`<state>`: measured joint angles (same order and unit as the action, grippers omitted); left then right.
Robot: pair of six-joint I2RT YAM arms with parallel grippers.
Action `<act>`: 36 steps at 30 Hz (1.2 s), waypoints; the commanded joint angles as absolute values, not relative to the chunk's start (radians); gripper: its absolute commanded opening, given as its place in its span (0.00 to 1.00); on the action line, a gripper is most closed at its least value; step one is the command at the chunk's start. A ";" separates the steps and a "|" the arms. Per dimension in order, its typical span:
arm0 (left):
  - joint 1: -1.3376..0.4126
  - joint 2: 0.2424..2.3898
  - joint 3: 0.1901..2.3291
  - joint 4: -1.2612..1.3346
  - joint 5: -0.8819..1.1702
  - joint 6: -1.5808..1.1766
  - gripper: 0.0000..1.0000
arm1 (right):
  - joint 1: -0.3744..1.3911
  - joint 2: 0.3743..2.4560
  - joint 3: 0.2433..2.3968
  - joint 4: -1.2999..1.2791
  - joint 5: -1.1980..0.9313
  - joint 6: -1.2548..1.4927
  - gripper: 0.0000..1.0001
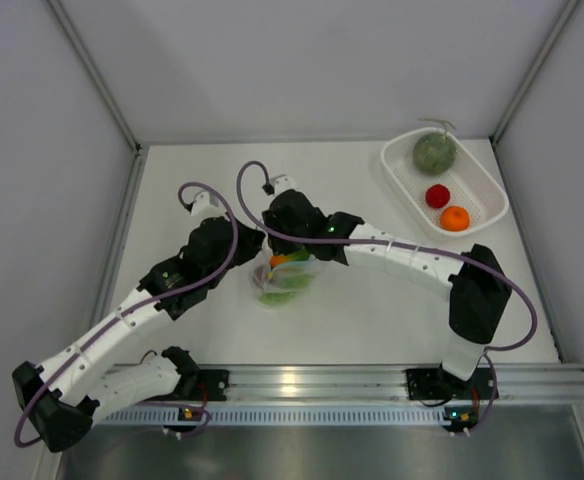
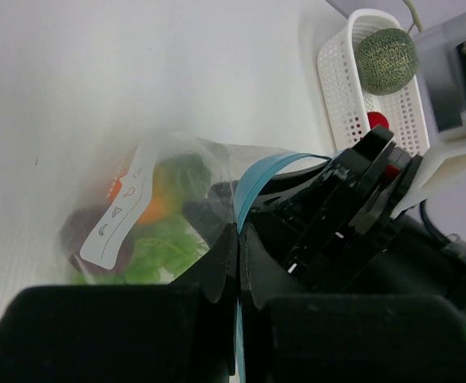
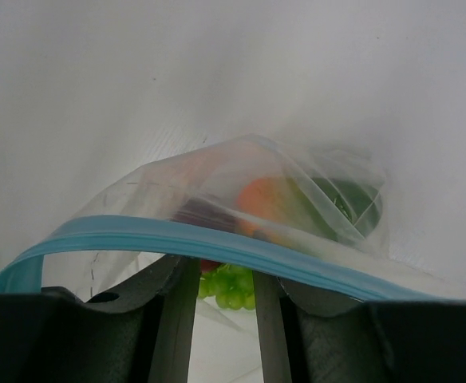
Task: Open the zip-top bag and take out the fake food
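The zip-top bag (image 1: pixel 288 281) lies mid-table, clear and crinkly, with fake food inside: an orange piece (image 3: pixel 263 196), leafy green (image 2: pixel 159 243) and a green bunch (image 3: pixel 231 286). My left gripper (image 2: pixel 239 239) is shut on the bag's light blue zip strip (image 2: pixel 262 171), which runs up from between its fingertips. My right gripper (image 3: pixel 225 275) sits at the bag's mouth with its jaws apart. The other side of the zip strip (image 3: pixel 177 237) drapes across its fingertips, and the green bunch shows through the gap. From above, both grippers (image 1: pixel 260 235) (image 1: pixel 292 256) meet over the bag.
A white perforated basket (image 1: pixel 402 182) stands at the back right, holding a grey-green melon (image 1: pixel 435 152), a red ball (image 1: pixel 437 195) and an orange ball (image 1: pixel 454 218). Grey walls close in the table on three sides. The rail with the arm bases runs along the near edge.
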<state>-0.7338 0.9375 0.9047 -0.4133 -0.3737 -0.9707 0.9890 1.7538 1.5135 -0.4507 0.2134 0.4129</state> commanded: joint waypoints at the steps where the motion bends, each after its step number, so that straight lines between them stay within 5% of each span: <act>1: -0.732 0.922 0.900 -0.397 -0.405 -0.982 0.00 | 1.023 1.717 1.445 -0.347 0.236 0.437 0.33; 14: -0.732 0.937 0.854 -0.399 -0.469 -0.973 0.00 | 1.029 1.778 1.319 -0.184 0.144 0.448 0.36; 36: -0.730 0.920 0.778 -0.400 -0.508 -0.963 0.00 | 1.040 1.950 1.355 -0.118 0.031 0.459 0.56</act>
<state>-0.7326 0.9314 0.7860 -0.4229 -0.4961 -0.9668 1.0145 1.9320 1.3243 -0.1818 0.0654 0.4473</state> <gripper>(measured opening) 0.016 0.551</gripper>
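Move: The dark fruit in the zip-top bag lies roughly 6 cm to the right gripper's left, about 1 cm ahead and some 15 cm below. From the same gripper, the green grapes are about 3 cm back and 4 cm left, and the orange fruit about 3 cm ahead and 3 cm left, both equally low. For the left gripper, which holds the blue rim, the dark fruit is some 21 cm below, 3 cm ahead and 1 cm left. Push the right gripper, its fingertips already inside the mouth, some 12 cm down into the bag, easing slightly back and left, towards the dark fruit and grapes; tip the fingers steeper and spread them from a third to just over half open. Keep the left gripper shut on the rim and lower it about 5 cm while drifting left to follow. ##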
